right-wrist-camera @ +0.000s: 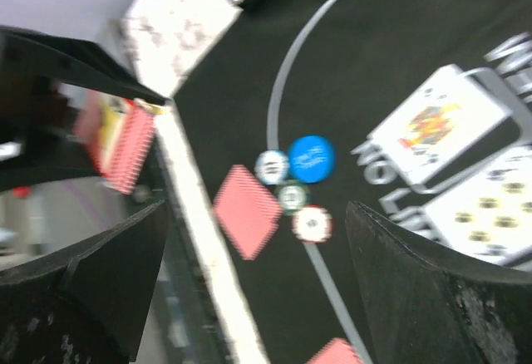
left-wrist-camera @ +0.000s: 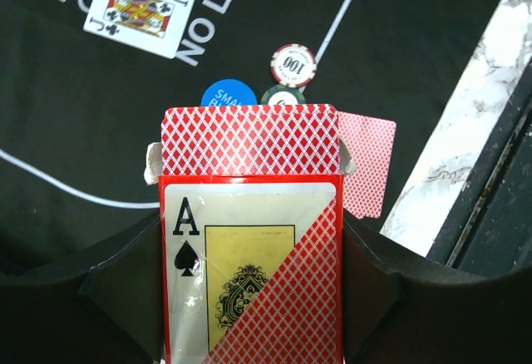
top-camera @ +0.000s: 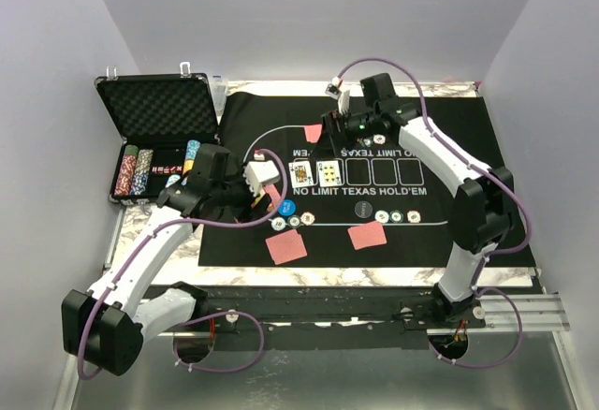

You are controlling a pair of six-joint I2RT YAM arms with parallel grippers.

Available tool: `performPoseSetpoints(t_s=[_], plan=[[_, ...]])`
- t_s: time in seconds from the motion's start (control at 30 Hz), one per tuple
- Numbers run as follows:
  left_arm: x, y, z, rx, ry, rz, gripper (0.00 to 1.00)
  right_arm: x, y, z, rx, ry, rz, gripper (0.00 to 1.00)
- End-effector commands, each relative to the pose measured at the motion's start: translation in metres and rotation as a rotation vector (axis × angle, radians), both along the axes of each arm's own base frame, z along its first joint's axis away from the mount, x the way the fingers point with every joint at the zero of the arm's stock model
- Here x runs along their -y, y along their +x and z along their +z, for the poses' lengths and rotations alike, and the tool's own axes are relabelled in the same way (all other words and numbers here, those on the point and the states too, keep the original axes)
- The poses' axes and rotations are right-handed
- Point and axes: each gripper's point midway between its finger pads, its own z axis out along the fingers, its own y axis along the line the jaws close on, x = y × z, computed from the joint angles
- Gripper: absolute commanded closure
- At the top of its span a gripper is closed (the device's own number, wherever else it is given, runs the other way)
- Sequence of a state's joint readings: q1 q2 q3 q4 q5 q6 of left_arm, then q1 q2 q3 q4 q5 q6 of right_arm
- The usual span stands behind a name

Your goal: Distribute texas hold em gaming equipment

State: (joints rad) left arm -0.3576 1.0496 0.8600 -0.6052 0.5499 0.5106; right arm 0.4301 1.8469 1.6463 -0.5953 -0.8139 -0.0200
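Observation:
My left gripper [left-wrist-camera: 249, 239] is shut on the red-orange card box [left-wrist-camera: 249, 256], whose flap is open; it hangs over the mat's left side [top-camera: 253, 178]. Below it lie a blue button disc [left-wrist-camera: 227, 95], a "100" chip [left-wrist-camera: 293, 65], a green chip [left-wrist-camera: 283, 96] and a red-backed card [left-wrist-camera: 370, 160]. My right gripper [top-camera: 339, 122] hovers open and empty over the mat's far side, beside a red-backed card [top-camera: 314, 133]. Its blurred view shows the blue disc [right-wrist-camera: 312, 158], three chips [right-wrist-camera: 292, 196] and a card [right-wrist-camera: 247, 211] far below. Two face-up cards [top-camera: 314, 172] lie in the printed boxes.
The black felt mat [top-camera: 449, 148] also carries red-backed cards [top-camera: 286, 247] [top-camera: 367, 234], a black disc [top-camera: 363, 209] and three chips [top-camera: 397, 216]. An open foam-lined case [top-camera: 159, 110] with chip rows stands at the back left. Marble table edge [top-camera: 374, 277] runs along the front.

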Motion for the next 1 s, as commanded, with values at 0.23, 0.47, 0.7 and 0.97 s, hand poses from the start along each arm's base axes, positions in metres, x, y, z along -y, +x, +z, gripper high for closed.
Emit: performPoseSetpoints(t_s=[0.23,0.47,0.7,0.97], plan=[[0.034,-0.008,0.016,0.057,0.022,-0.161,1.00,-0.048,-0.093,0.003,-0.468,0.233,0.120,0.12],[0.036,-0.007,0.018,0.074,0.031,-0.158,1.00,-0.066,-0.119,0.000,-0.500,0.237,0.189,0.12],[0.036,-0.006,0.023,0.084,0.026,-0.144,1.00,-0.074,-0.128,-0.023,-0.552,0.193,0.210,0.30],[0.034,-0.010,0.024,0.089,0.019,-0.138,1.00,-0.068,-0.127,-0.042,-0.546,0.119,0.194,0.53]])
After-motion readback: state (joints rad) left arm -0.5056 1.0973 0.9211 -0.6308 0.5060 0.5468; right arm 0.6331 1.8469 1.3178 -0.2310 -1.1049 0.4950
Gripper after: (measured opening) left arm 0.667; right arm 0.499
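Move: The deck's protruding cards, in the box the left hand still holds, lie about 15 cm back, 13 cm left and 5 cm below the right hand. On the table, some 17 cm below that hand, the small blind button is roughly 9 cm back and 7 cm left, and the jack about level and 3 cm left. From the left hand the cards stick out about 2 cm ahead, 3 cm right and 2 cm lower. Right hand sweeps about 13 cm back and 7 left towards the deck, half closing; left brings it 3 cm right. ##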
